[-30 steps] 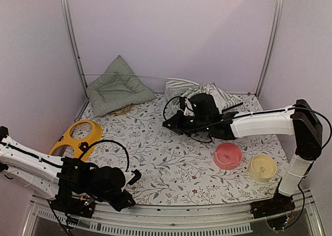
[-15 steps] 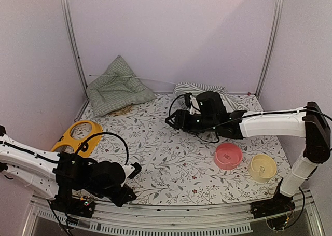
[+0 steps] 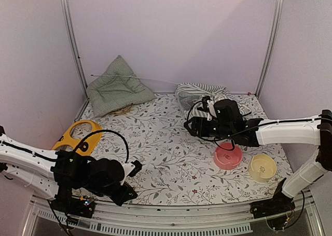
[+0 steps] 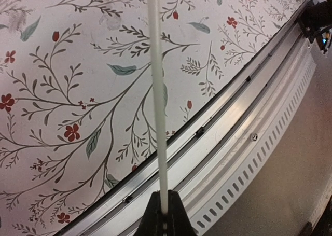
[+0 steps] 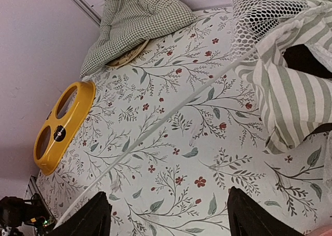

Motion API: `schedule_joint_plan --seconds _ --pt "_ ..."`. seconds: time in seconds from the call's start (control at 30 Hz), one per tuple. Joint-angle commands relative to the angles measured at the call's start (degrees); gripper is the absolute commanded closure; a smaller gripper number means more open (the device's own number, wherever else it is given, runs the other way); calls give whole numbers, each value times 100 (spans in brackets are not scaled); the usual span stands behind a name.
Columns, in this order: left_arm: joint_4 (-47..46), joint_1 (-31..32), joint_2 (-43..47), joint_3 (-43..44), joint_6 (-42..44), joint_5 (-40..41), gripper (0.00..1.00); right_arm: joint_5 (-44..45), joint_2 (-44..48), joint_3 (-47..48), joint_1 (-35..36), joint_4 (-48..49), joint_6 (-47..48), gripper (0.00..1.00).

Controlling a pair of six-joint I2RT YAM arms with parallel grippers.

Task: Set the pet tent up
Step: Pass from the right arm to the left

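Observation:
The pet tent [image 3: 199, 93] lies collapsed at the back right, green-and-white striped fabric with white mesh [image 5: 290, 85]. One thin white pole [image 5: 155, 124] runs from it across the floral cloth toward the near left. My left gripper [image 3: 134, 169] is low at the front edge, shut on that pole's end [image 4: 158, 91]; in the left wrist view the left gripper [image 4: 164, 194] pinches it between its tips. My right gripper [image 3: 194, 126] hovers just in front of the tent, and in the right wrist view the right gripper [image 5: 171, 215] stands open and holds nothing. Another thin pole [image 3: 135, 78] sticks out leftward over the cushion.
A green checked cushion [image 3: 116, 85] leans in the back left corner. A yellow two-hole bowl holder [image 3: 78, 135] lies at the left. A pink bowl [image 3: 228, 155] and a pale yellow bowl [image 3: 262, 167] sit at the right. A metal rail [image 4: 244, 137] edges the table front.
My right gripper opened, let go of the tent fabric and drew back to the right. The tent bundle shifted right toward the back wall. The left arm barely moved.

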State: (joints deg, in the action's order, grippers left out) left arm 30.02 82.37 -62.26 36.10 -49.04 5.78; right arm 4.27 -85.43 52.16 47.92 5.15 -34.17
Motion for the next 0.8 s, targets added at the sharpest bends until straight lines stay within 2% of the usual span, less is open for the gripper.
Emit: schedule_joint_plan --seconds 0.0,0.1,0.3,0.5,0.77 --pt "-103 -71 82 291 185 286 100 408 275 -678 -397 683 653 18" --pt "-86 -99 82 333 239 279 100 710 255 -975 -429 1225 1370 18" --pt "-106 -118 121 390 290 255 100 1123 -481 -946 -439 1853 2367 37" --pt "-3 -138 177 463 355 279 100 1606 -1171 -1062 -442 2759 2853 41" --pt "30 -151 263 508 342 278 100 1971 -1858 -1008 -429 3241 3147 42"
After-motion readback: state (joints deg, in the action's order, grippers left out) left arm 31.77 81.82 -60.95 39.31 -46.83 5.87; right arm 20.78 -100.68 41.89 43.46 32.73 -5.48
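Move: The tent's near striped fold lies about 10 cm ahead of the empty, open right hand, 5 cm to its right and some 13 cm below. The white lace lies about 11 cm ahead and 14 cm right, low on the table, and the pink bowl 9 cm back and 16 cm right, about 16 cm below. From the left hand, the fold is roughly 36 cm ahead, 26 cm right and slightly lower. The open right hand drops about 9 cm, going right then forward towards the tent's near fold, swinging clockwise. ##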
